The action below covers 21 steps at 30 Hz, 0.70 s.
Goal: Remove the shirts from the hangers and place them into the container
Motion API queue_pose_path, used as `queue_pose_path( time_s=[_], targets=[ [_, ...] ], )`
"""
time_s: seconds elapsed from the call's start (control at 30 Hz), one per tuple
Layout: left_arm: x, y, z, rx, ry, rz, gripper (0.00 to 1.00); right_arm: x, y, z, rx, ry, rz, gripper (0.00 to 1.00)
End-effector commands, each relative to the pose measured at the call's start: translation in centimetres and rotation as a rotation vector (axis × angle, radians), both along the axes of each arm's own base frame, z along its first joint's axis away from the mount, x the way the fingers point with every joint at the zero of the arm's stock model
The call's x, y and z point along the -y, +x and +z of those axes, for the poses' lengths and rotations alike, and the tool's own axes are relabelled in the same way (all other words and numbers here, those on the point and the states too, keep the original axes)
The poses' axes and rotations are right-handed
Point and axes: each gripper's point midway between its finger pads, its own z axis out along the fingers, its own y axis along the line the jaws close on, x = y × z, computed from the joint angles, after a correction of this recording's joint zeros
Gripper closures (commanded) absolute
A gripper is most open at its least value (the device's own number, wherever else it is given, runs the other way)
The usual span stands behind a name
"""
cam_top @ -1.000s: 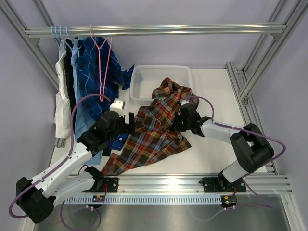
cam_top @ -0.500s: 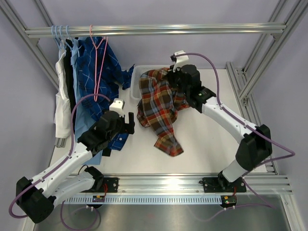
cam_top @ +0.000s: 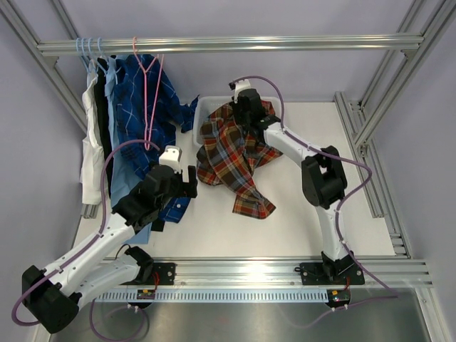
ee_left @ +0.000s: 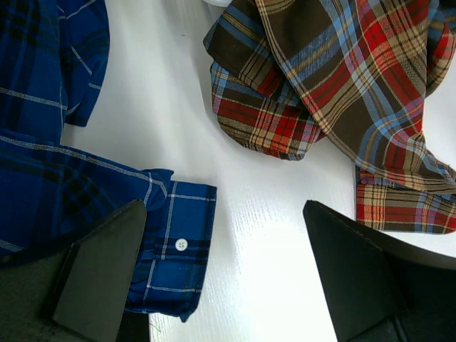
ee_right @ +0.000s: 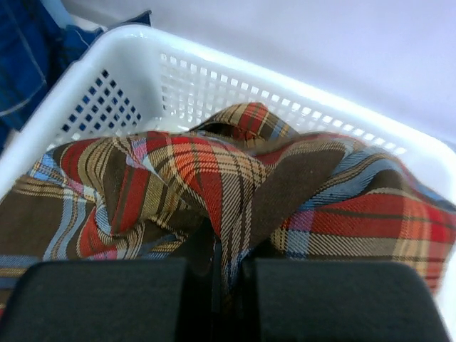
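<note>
My right gripper (cam_top: 241,112) is shut on the plaid shirt (cam_top: 229,153), a fold of it pinched between the pads (ee_right: 229,274), and holds it over the white container (ee_right: 164,78). The shirt hangs over the container's near rim and trails onto the table (ee_left: 278,235). The other shirts (cam_top: 135,107) still hang at the left of the rail, on pale blue hangers (cam_top: 87,48) and under a bare pink hanger (cam_top: 148,85). My left gripper (cam_top: 187,182) stands open low over the table, beside the dark blue shirt's cuff (ee_left: 174,246), with nothing in it.
An aluminium rail (cam_top: 228,44) crosses the back, with frame posts at both sides. A slotted track (cam_top: 363,142) runs along the table's near edge. The container (cam_top: 201,114) sits at the back centre, mostly covered by the plaid cloth.
My right gripper lifted the plaid shirt off the table and carried it back and left to the container. The left arm has barely moved.
</note>
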Motion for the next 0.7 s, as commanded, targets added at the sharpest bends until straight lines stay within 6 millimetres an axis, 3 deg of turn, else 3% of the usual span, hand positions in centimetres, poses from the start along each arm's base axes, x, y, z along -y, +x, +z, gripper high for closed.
queue_pose_path(
  time_s=[0.0, 0.1, 0.2, 0.27, 0.3, 0.37, 0.4, 0.47, 0.5, 0.53, 0.57, 0.6, 0.67],
  targets=[
    [-0.7, 0.4, 0.2, 0.026, 0.009, 0.032, 0.01, -0.6, 1.4, -1.3, -0.103, 0.01, 0.005, 1.0],
    [-0.6, 0.5, 0.2, 0.024, 0.011, 0.032, 0.01, -0.2, 0.2, -5.4, -0.227, -0.026, 0.005, 0.96],
    [-0.6, 0.5, 0.2, 0.025, 0.012, 0.031, 0.01, 0.7, -0.6, -5.8, -0.273, 0.015, -0.023, 0.75],
    [-0.5, 0.5, 0.2, 0.026, 0.009, 0.028, 0.01, 1.2, -0.9, -5.0, -0.289, 0.037, -0.036, 0.61],
    [-0.5, 0.5, 0.3, 0.026, 0.009, 0.028, 0.01, 1.6, -1.0, -2.9, -0.265, 0.054, -0.037, 0.46],
    [-0.5, 0.5, 0.3, 0.025, 0.008, 0.026, 0.01, 1.9, -1.7, -0.6, -0.247, 0.057, -0.031, 0.34],
    [-0.5, 0.5, 0.3, 0.025, 0.008, 0.026, 0.01, 2.1, -2.5, 2.0, -0.218, 0.083, -0.022, 0.24],
    [-0.4, 0.5, 0.5, 0.031, 0.003, 0.025, 0.01, 2.6, -3.6, 4.4, -0.202, 0.117, -0.023, 0.16],
    [-0.4, 0.5, 0.5, 0.032, 0.003, 0.023, 0.01, 2.9, -5.2, 6.1, -0.192, 0.141, -0.008, 0.09],
    [-0.3, 0.5, 0.6, 0.034, 0.0, 0.021, 0.01, 3.0, -6.1, 6.7, -0.194, 0.167, -0.005, 0.06],
    [-0.3, 0.5, 0.6, 0.034, -0.003, 0.017, 0.01, 3.3, -7.4, 5.4, -0.224, 0.168, 0.0, 0.04],
    [-0.2, 0.5, 0.6, 0.031, -0.002, 0.013, 0.01, 3.7, -8.8, 7.1, -0.205, 0.196, 0.007, 0.01],
    [0.0, 0.5, 0.7, 0.031, -0.008, 0.005, 0.01, 3.7, -10.8, 6.5, -0.227, 0.223, 0.021, 0.01]
  ],
)
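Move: The right gripper holds the bunched red plaid shirt over the far part of the container, whose middle lies about 7 cm back from it, 1 cm left and 12 cm below. The shirt's tail is on the table some 35 cm back, 2 cm right and 16 cm down; a blue shirt sleeve lies about 19 cm left, 3 cm back and 12 cm lower. The idle left gripper has the container about 21 cm ahead, 17 cm right and 11 cm below. Lower the right gripper about 7 cm into the far part of the container, tipping the fingers down, and open them wide on the way to let go of the red plaid shirt. Then draw back off the cloth towards the base and up, about 10 cm each, drifting a few centimetres to the right. ##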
